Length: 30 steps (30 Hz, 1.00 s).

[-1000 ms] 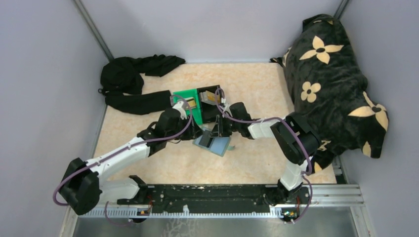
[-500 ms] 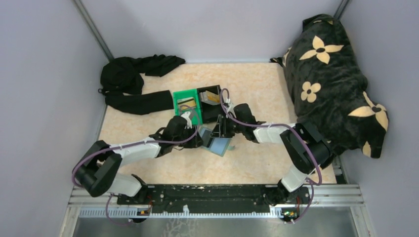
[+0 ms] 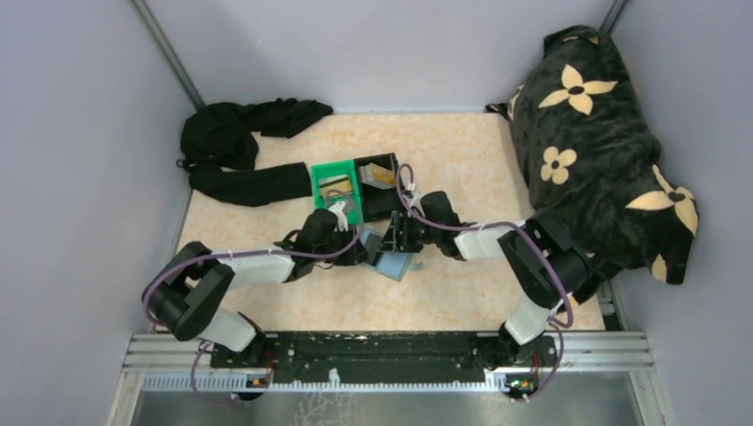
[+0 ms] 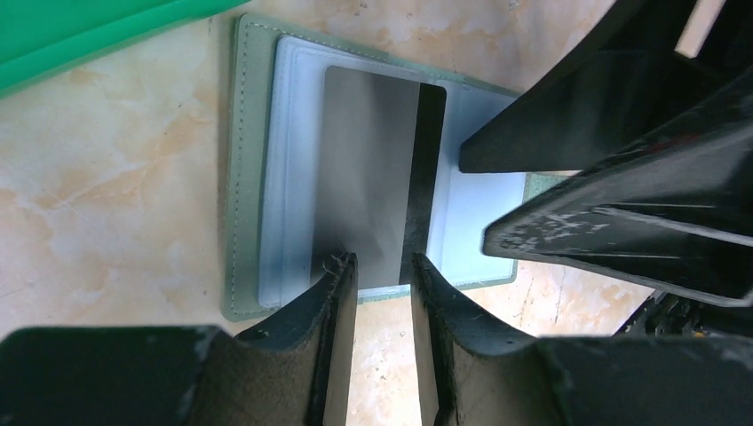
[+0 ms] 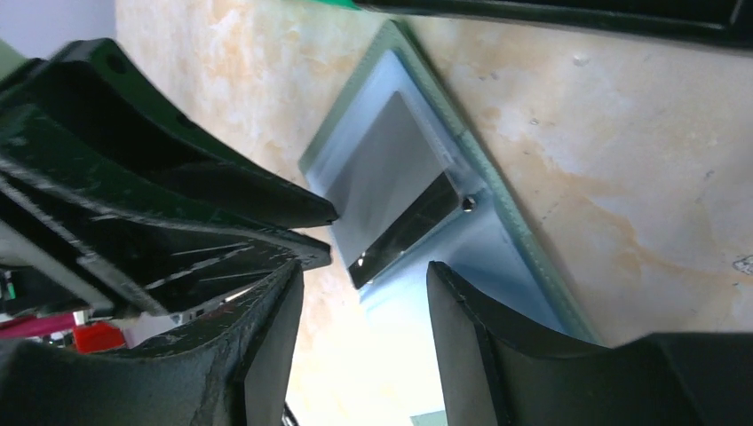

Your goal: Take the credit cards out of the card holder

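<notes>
The grey-blue card holder (image 4: 247, 177) lies open and flat on the table, just in front of the two bins (image 3: 398, 265). A grey credit card (image 4: 368, 169) with a dark stripe rests on its inner panel (image 5: 384, 177). My left gripper (image 4: 384, 266) is open by a narrow gap, its tips over the card's near edge with bare table showing between them (image 3: 361, 251). My right gripper (image 5: 364, 288) is open wide above the holder's other half (image 3: 397, 240), with nothing between its fingers. A tan-gold card (image 3: 383, 175) lies in the black bin.
A green bin (image 3: 337, 169) and a black bin (image 3: 393, 206) stand side by side just behind the card holder. Black cloth (image 3: 244, 146) lies at the back left. A black flowered blanket (image 3: 604, 151) fills the right side.
My left arm has come down to the card holder and its jaws have narrowed. My right gripper has opened wide over the holder.
</notes>
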Motion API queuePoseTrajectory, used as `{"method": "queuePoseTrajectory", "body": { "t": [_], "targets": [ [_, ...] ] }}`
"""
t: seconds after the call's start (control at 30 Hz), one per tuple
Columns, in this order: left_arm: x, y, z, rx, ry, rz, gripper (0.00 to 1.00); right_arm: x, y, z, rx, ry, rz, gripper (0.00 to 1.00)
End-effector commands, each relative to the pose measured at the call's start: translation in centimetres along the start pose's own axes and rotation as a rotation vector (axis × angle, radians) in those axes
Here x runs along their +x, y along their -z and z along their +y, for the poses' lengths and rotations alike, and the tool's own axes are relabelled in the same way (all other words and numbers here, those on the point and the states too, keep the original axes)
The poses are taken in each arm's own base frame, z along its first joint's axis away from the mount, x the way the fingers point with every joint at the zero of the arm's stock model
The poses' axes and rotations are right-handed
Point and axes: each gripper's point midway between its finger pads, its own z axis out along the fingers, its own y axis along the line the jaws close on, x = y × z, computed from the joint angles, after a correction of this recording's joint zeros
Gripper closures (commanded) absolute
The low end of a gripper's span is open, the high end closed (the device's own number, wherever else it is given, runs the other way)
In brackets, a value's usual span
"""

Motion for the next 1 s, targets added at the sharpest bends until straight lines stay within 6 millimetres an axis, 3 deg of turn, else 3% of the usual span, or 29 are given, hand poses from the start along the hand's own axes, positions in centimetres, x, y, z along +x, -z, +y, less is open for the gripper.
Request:
{"method": "queuePoseTrajectory", "body": {
  "t": [0.0, 0.33, 0.57, 0.8, 0.93, 0.97],
  "targets": [
    [0.6, -0.4, 0.1, 0.024, 0.008, 0.014, 0.65, 0.2, -1.0, -0.8, 0.005, -0.005, -0.001, 0.45],
    [1.1, -0.7, 0.2, 0.026, 0.024, 0.036, 0.66, 1.0, -2.6, -2.2, -0.002, -0.052, 0.005, 0.48],
    [1.5, -0.8, 0.4, 0.023, 0.034, 0.044, 0.66, 0.9, -2.9, -1.4, -0.059, -0.062, -0.001, 0.53],
    [1.5, -0.8, 0.4, 0.023, 0.032, 0.045, 0.66, 1.2, -3.3, -1.2, -0.095, -0.062, 0.012, 0.75],
    [1.5, -0.9, 0.4, 0.026, 0.033, 0.046, 0.66, 1.3, -3.4, -1.5, -0.084, -0.048, 0.021, 1.00],
    [1.5, -0.8, 0.2, 0.031, 0.034, 0.046, 0.66, 1.3, -3.3, -1.4, -0.084, -0.047, 0.021, 1.00]
  ]
}}
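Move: From the right hand, the black-striped edge of the card in the holder is about 2 cm left, level fore and aft, and 3 cm below. The holder's middle lies roughly 1 cm left, 1 cm back and 4 cm below. The black tray is some 13 cm ahead and 2 cm left, the green tray 13 cm ahead and 11 cm left, both about 3 cm lower. From the left hand, the striped edge is about 2 cm ahead, 3 cm right and 1 cm below. Lower the half-open right gripper about 1 cm, slide it some 2 cm left and 1 cm forward onto the card's black-striped edge, then sink further, roughly 3 cm down in all, while shutting the fingers to pinch that edge. Keep the left fingertips resting on the card's near edge, easing them about 1 cm right. ##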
